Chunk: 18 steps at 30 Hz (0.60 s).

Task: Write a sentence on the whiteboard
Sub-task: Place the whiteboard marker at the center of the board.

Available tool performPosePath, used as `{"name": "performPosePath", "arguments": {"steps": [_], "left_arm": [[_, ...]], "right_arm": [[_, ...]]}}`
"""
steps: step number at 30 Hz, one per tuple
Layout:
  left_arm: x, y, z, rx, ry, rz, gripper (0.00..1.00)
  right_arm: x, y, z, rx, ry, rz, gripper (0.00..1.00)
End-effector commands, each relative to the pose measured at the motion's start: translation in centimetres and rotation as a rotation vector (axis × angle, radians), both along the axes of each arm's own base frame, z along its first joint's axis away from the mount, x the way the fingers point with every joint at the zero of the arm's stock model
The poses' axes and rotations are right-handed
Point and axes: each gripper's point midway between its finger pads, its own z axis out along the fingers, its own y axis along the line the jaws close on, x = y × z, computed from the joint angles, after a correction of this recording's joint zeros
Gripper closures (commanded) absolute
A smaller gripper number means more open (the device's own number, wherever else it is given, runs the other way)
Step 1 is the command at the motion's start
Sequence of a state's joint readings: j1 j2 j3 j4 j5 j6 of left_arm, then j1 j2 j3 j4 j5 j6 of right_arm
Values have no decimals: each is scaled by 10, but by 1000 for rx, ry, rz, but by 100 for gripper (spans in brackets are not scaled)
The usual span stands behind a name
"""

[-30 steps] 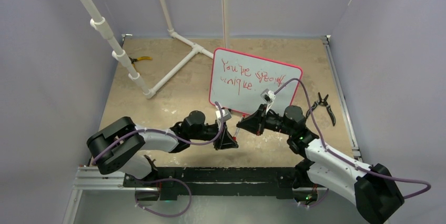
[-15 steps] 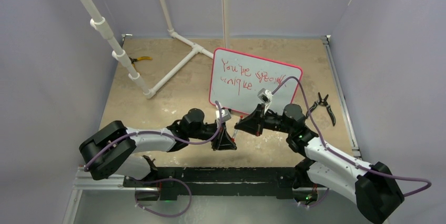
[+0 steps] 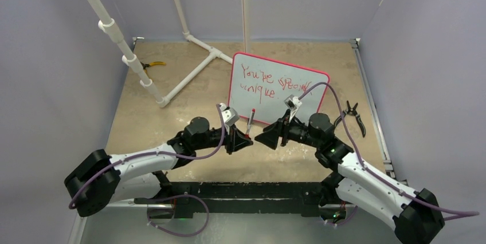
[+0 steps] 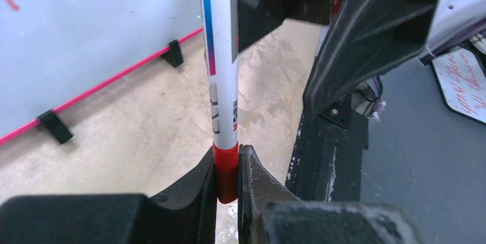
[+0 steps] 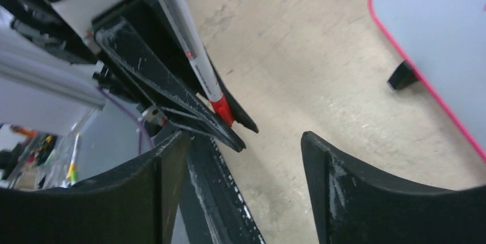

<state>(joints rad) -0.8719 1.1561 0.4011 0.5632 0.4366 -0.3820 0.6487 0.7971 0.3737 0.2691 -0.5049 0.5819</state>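
Observation:
The whiteboard (image 3: 269, 108) stands tilted at the table's middle right, red-framed, and shows in both wrist views (image 4: 86, 26) (image 5: 441, 26). The sentence (image 3: 256, 74) runs across it in two red lines. My left gripper (image 3: 243, 140) (image 4: 228, 158) is shut on the red lower end of a white marker (image 3: 250, 121) (image 4: 223, 83) (image 5: 183, 32). The marker sticks up in front of the board's near edge, apart from it. My right gripper (image 3: 262, 138) (image 5: 243, 138) faces the left one, open and holding nothing, its jaws just short of the marker.
A white PVC pipe frame (image 3: 195, 72) lies at the back left with a slanted pipe (image 3: 114, 38) rising from it. Yellow-handled pliers (image 3: 152, 65) lie by the left wall, black pliers (image 3: 355, 115) to the right of the board. Black board feet (image 5: 401, 75) rest on the tabletop.
My right gripper has opened and let go of the marker. The left gripper has drawn back to the left with the marker, which now points up.

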Motion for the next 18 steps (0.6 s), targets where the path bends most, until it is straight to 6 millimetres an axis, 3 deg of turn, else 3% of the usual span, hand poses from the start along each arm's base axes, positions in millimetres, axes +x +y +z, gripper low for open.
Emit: {"name": "performPosePath", "arguments": {"steps": [1,3,9,12,18], "left_arm": [[14,22,-16,43,4,149,100],[17,29,-21,55,25,200,100],[37,51,-40,112,110,381,100],[49,66,-53,137,181,464,100],[76,103,-65,153,289,644,100]], "right_arm": [[30,-13,46,27,-61,-190,16],[39,-17,59,34,-93,-242,2],[77,-38,61,-100,-110,-442,1],[87,-49,70,-116,-133,-499,1],[109,-100,66,-189,-137,-680,1]]}}
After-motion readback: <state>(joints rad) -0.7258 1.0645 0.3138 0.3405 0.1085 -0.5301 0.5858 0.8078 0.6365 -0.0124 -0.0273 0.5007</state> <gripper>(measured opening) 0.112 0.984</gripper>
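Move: The left hand grips the marker by its red cap, the shaft rising some 5 cm above the fingers. From this hand the whiteboard's middle is about 22 cm ahead, 11 cm right and 8 cm lower; the board's nearer left foot is about 13 cm straight ahead and 13 cm lower. From the empty right hand, the board's middle is roughly 24 cm ahead, 5 cm right and 12 cm lower. Draw the left gripper away from the right one, about 8 cm left while going forward and down towards the table, turning it some 30 degrees counter-clockwise and keeping the pinch on the marker's cap. Meanwhile open the right fingers fully and bring that empty hand forward, right and up towards the whiteboard, turning it clockwise and sinking slightly at the end. ##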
